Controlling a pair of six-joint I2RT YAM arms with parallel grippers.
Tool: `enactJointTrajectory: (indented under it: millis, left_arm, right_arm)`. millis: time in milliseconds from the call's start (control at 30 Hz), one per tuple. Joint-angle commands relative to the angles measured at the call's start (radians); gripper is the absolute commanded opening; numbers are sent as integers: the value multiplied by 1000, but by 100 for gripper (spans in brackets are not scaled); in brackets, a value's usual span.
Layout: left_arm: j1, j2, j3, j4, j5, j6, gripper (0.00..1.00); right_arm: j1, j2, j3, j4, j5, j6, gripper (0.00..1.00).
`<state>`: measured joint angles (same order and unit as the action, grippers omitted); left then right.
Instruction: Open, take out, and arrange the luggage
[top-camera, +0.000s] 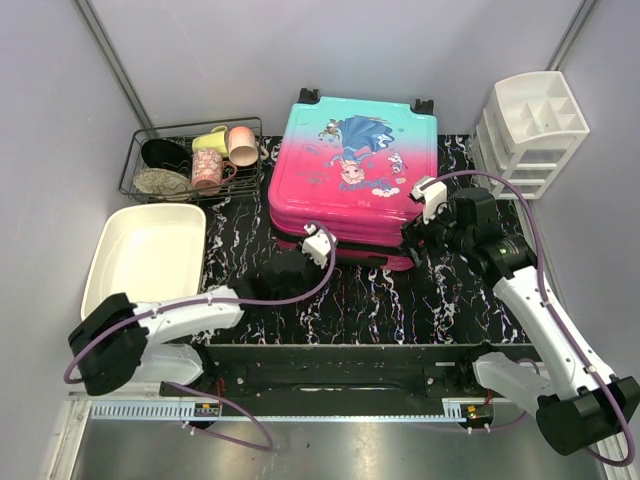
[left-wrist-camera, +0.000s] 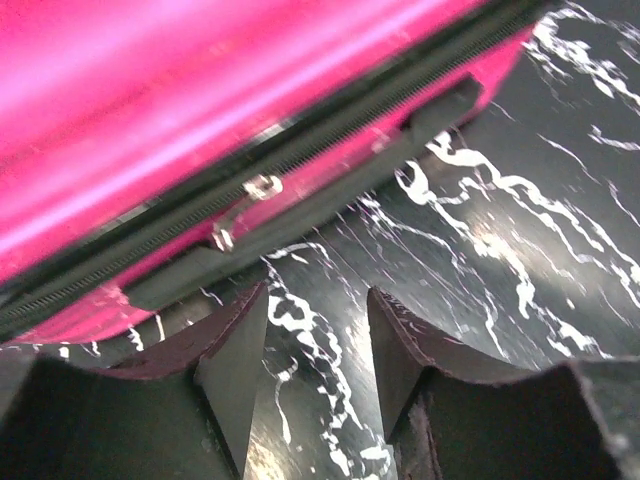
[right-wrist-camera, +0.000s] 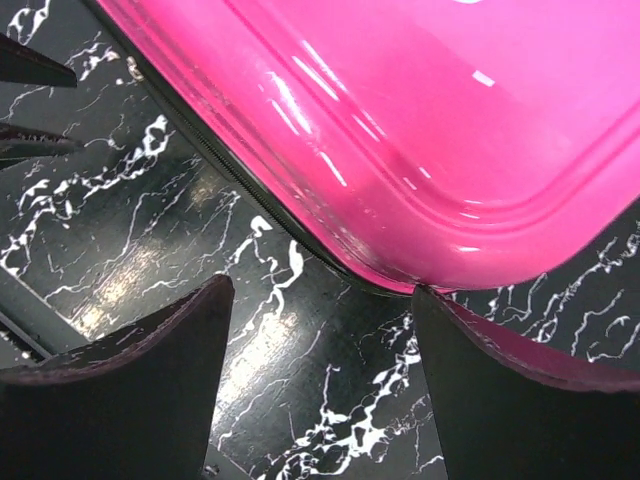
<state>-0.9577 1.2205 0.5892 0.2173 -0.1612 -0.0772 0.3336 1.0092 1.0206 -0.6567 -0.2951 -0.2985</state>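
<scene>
The luggage (top-camera: 355, 165), a teal-to-pink hard-shell suitcase with a cartoon princess print, lies flat and closed at the back middle of the marble-patterned table. My left gripper (top-camera: 303, 262) is open and empty just in front of its near edge. In the left wrist view (left-wrist-camera: 318, 312) the jaws face the black zipper line, a metal zipper pull (left-wrist-camera: 243, 208) and the grey side handle (left-wrist-camera: 330, 205). My right gripper (top-camera: 415, 235) is open and empty at the suitcase's near right corner. In the right wrist view (right-wrist-camera: 320, 300) the pink corner (right-wrist-camera: 420, 130) lies just beyond the fingertips.
A wire basket (top-camera: 192, 160) with cups and bowls stands at the back left. A white rectangular tub (top-camera: 145, 255) lies at the left. A white plastic drawer organizer (top-camera: 530, 135) stands at the back right. A dark rail runs along the table's near edge.
</scene>
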Motion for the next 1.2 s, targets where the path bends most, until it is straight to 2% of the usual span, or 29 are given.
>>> enactJointTrajectory:
  millis: [0, 167, 233, 367, 533, 667, 700, 800, 900, 1000, 1100, 1167]
  left_arm:
    - [-7, 72, 83, 169, -204, -56, 48]
    - [-7, 197, 136, 208, -360, -58, 45]
    - [-7, 250, 150, 240, -409, -55, 40]
    - [-7, 303, 146, 313, -406, -53, 40]
    - [-7, 370, 158, 401, -449, 6, 49]
    - [-4, 384, 156, 461, -433, 70, 0]
    - [-3, 369, 165, 456, -428, 97, 0]
    - [-4, 285, 191, 364, -391, 116, 0]
    - [-4, 187, 248, 171, -301, 80, 0]
    - [-6, 117, 309, -107, -215, -36, 0]
    - [-4, 76, 314, -214, -150, -88, 0]
    - [-6, 67, 299, -214, -117, -92, 0]
  right_arm:
    - [-4, -32, 7, 65, 80, 24, 82]
    - [-5, -32, 1, 60, 86, 27, 83]
    - [-5, -23, 4, 60, 86, 30, 83]
    - [-5, -15, 6, 55, 83, 29, 83]
    - [-4, -18, -2, 48, 86, 35, 83]
    - [-5, -29, -10, 46, 86, 39, 82]
    - [-5, -30, -11, 45, 88, 38, 82]
    - [-4, -38, -14, 46, 86, 33, 82]
    - [-5, -41, -20, 46, 86, 38, 82]
    - [-5, -49, -30, 54, 85, 38, 81]
    - [-4, -53, -37, 58, 80, 38, 81]
    - [-4, -57, -42, 65, 76, 36, 81]
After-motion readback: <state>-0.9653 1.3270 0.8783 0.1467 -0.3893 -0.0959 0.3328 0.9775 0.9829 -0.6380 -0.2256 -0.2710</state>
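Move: The zip pull on the luggage's front edge is about 7 cm ahead of my left hand, in line sideways and 1 cm lower. The black strap handle's middle lies some 6 cm ahead and 4 cm right, 4 cm down. The luggage's middle is roughly 20 cm ahead and 4 cm right, about level. From my right hand the zip pull is about 14 cm left, 1 cm back and 9 cm below. I reach my half-open left hand forward about 7.5 cm to the zip pull at the luggage's front edge, turning it some 20 degrees counter-clockwise and dipping slightly near the end. There I shut the fingers completely, then raise the closed hand about 9 cm, drawing it back 2 cm. My right hand stays nearly still, open, by the near right corner. ##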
